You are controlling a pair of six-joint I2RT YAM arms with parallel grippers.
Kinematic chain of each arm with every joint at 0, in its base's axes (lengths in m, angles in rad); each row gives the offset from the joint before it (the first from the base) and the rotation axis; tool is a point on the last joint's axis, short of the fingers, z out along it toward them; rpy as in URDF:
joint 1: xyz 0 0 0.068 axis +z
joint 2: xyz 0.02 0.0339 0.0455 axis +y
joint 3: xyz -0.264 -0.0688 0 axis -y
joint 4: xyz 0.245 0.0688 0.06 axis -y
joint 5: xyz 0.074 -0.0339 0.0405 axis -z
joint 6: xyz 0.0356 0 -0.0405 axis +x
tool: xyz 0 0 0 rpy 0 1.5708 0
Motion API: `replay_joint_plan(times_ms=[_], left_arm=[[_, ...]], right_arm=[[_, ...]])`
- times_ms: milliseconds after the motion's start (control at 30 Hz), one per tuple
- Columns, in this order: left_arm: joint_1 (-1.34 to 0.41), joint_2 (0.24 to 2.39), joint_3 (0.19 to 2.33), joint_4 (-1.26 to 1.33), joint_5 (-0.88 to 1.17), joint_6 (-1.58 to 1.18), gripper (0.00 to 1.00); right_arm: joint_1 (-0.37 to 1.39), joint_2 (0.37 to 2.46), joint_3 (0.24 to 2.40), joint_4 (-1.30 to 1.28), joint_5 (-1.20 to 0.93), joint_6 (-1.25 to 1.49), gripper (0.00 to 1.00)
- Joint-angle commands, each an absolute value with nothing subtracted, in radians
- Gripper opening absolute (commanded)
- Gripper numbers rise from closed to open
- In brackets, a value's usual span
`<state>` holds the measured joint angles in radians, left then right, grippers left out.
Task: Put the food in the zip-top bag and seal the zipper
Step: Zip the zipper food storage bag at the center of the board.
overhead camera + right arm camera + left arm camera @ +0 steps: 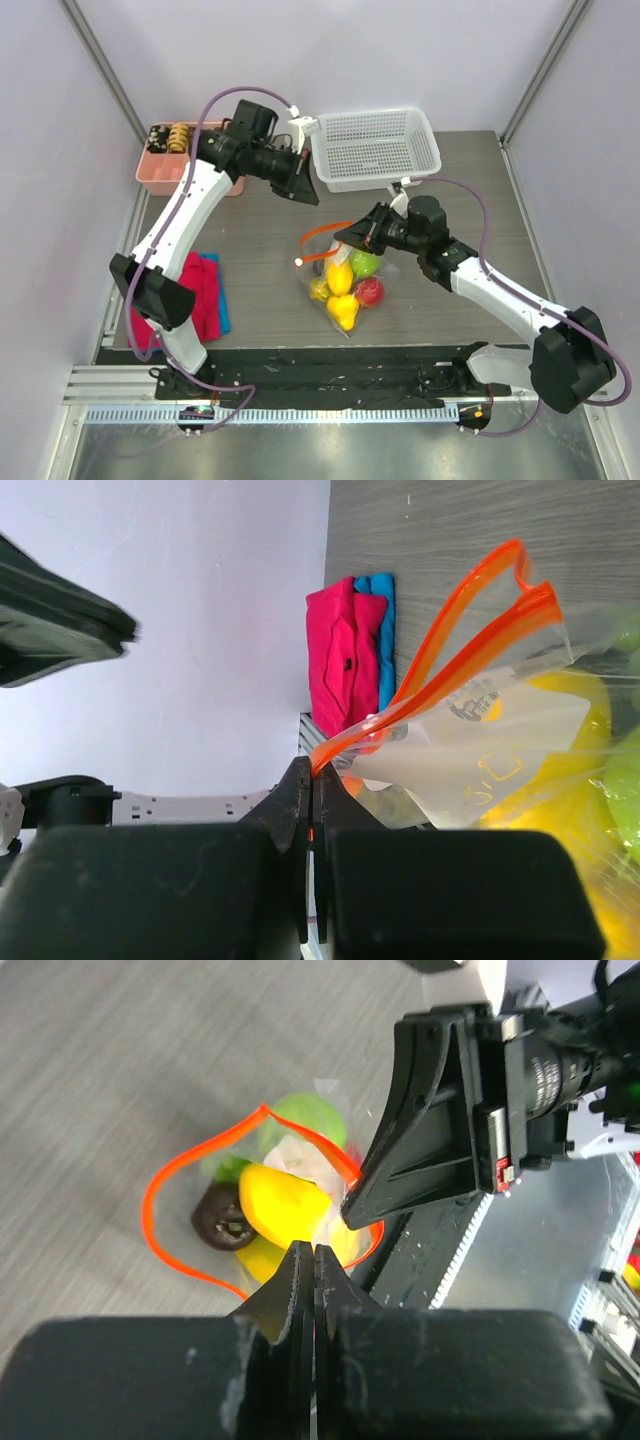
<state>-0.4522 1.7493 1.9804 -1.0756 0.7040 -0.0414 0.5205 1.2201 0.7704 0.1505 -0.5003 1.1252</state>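
The zip-top bag (345, 295) lies mid-table with its mouth open. Inside it are yellow lemons (340, 276), a green apple (365, 263) and a red apple (371, 292). My right gripper (352, 238) is shut on the zipper (322, 234) at one end of the mouth, as the right wrist view shows (312, 768). My left gripper (302, 187) is shut and empty, held high above the bag. The left wrist view looks down into the orange-red zipper loop (160, 1175), at a lemon (285, 1205), the dark plum (222, 1222) and the green apple (310, 1120).
A white mesh basket (375, 148) stands at the back. A pink tray (160, 172) with snack pieces is at the back left. Red-pink and blue folded cloths (203, 295) lie at the left. A black mat (330, 372) runs along the near edge.
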Motion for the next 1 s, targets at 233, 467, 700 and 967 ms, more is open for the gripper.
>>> replay_joint_plan(times_ms=[233,467,700,967], left_arm=[[-0.217,1.484,1.506,-0.560,0.842,-0.351,0.44],[-0.126,1.332,1.378,-0.514,0.774,-0.302,0.85],[-0.112,1.185,1.148,-0.379,0.816,-0.235,0.86],[-0.195,1.062,0.859,-0.126,0.798,-0.126,0.93]], right_arm=[[0.505,1.035,0.729,0.305,-0.506,0.968,0.01],[0.500,1.204,0.841,0.546,-0.413,1.012,0.01],[0.499,1.187,0.819,0.643,-0.411,1.091,0.01],[0.500,1.048,0.554,0.597,-0.466,1.003,0.01]])
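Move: The bag's loose zipper corner hangs about 9 cm back, 4 cm left and 11 cm below the left hand. The mango in the bag is about 10 cm back and 5 cm right of that hand, and the white basket 22 cm ahead and 13 cm right. From the right hand, which already pinches the bag's other corner, the loose corner is 4 cm back, 9 cm left and slightly lower. Left hand swings about 10 cm left, opening wide, then sinks; right raises the still-pinched bag some 6 cm. ##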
